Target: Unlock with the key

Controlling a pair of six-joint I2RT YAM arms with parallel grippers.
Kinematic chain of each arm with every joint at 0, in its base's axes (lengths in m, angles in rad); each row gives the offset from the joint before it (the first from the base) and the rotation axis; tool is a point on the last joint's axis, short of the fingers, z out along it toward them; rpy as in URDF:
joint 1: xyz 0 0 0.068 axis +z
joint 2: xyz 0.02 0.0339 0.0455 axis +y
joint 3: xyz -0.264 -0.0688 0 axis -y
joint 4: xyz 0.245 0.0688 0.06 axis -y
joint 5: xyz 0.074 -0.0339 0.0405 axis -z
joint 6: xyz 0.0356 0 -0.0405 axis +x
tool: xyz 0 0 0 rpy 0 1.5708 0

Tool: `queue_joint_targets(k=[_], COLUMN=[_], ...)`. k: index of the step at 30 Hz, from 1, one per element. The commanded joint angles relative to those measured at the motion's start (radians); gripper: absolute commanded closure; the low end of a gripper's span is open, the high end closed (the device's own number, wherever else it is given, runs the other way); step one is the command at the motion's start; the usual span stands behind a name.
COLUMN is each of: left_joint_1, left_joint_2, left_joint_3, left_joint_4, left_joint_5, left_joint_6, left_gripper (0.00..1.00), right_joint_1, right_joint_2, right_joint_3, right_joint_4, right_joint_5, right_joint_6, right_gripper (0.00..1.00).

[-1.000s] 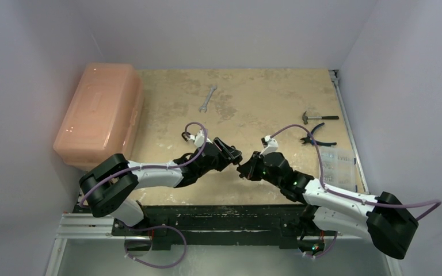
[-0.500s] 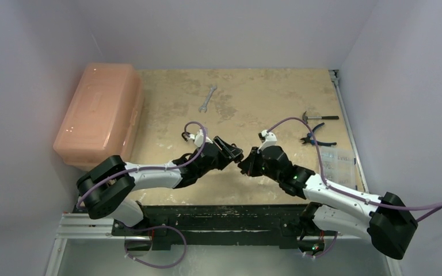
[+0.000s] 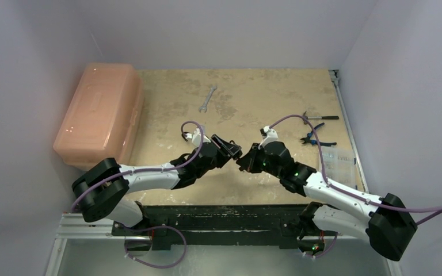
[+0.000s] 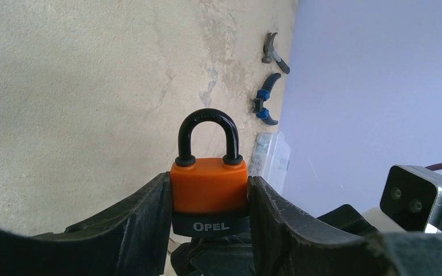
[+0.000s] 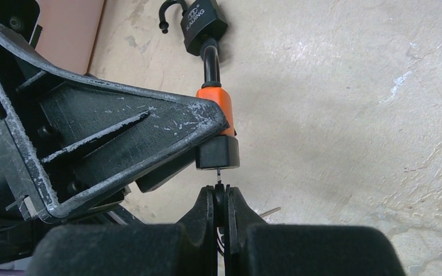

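An orange padlock (image 4: 208, 187) with a black base and black shackle is held off the table, my left gripper (image 4: 208, 177) shut on its two sides. The right wrist view shows the same padlock (image 5: 221, 112) edge-on, its black base facing my right gripper (image 5: 221, 192). That gripper is shut on the key (image 5: 219, 175). Only the key's thin blade shows, spanning the short gap from the fingertips to the lock's underside. From above, the left gripper (image 3: 233, 152) and right gripper (image 3: 243, 164) meet tip to tip over the table's middle.
A second, dark padlock (image 5: 204, 26) with an open shackle lies on the table just beyond. A pink toolbox (image 3: 98, 112) stands at the left. A wrench (image 3: 208, 98), hammer (image 3: 316, 117), pliers (image 3: 315, 135) and clear plastic box (image 3: 339, 167) lie farther back and right.
My right gripper has moved up and in toward the left gripper, bringing the key to the padlock's base. The left gripper has also moved up a little.
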Motion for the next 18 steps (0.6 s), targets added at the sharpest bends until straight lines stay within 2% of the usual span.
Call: queue_joint_targets(k=[1,2,3,5,7,9,12,18], left_joint_1=[-0.071,-0.072,-0.071,-0.07,-0.068,-0.067,-0.064,-0.059], left_joint_2=[-0.029,-0.03,-0.031,-0.039,-0.049,-0.052,-0.042,0.004], left_joint_3=[0.003,0.003,0.003,0.011,0.028,0.051,0.078,0.123], left_joint_4=[0.003,0.002,-0.008,-0.036,-0.075,-0.123,-0.158,-0.146], left_joint_5=[0.13,0.124,0.113,0.082,0.025,-0.024,-0.076,-0.081], left_joint_6=[-0.021,-0.021,-0.021,-0.016,0.0,0.013,0.014,0.02], left_gripper=[1.0,1.0,1.0,1.0,1.0,1.0,1.0,1.0], right_joint_1=[-0.039,-0.042,-0.044,-0.044,-0.044,-0.044,-0.044,-0.044], right_joint_2=[0.017,0.026,0.03,0.021,-0.008,-0.038,-0.077,-0.15], right_joint_3=[0.083,0.089,0.094,0.095,0.088,0.089,0.093,0.067], right_joint_4=[0.274,0.279,0.278,0.27,0.244,0.202,0.128,0.032], right_joint_5=[0.025,-0.004,-0.036,-0.085,-0.101,-0.109,-0.128,-0.136], right_joint_6=[-0.017,-0.037,-0.059,-0.107,-0.132,-0.152,-0.176,-0.207], right_gripper=[1.0,1.0,0.94,0.73,0.46,0.35,0.29,0.28])
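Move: The right hand has the key's black bow pinched, its middle about 1 cm ahead and 1 cm to the left, with the blade in the orange padlock, some 3 cm ahead, 2 cm left and 1 cm lower. The spare key hangs roughly 4 cm straight below this hand; the black padlock lies on the table about 10 cm ahead, 20 cm left and 13 cm down. From the left hand, gripping the orange padlock, the key is about 3 cm back and 1 cm right, at its height. The right fingers open wide and let go of the key's bow as the hand edges about 1 cm left, then the hand lifts some 3.5 cm straight up off the key, easing that leftward shift back out while its fingertips tilt up and swing counter-clockwise, roughly 10 degrees each. The left hand keeps its grip on the orange padlock and holds it nearly in place, dipping and recovering by under a centimetre, its left side rolling up slightly. ##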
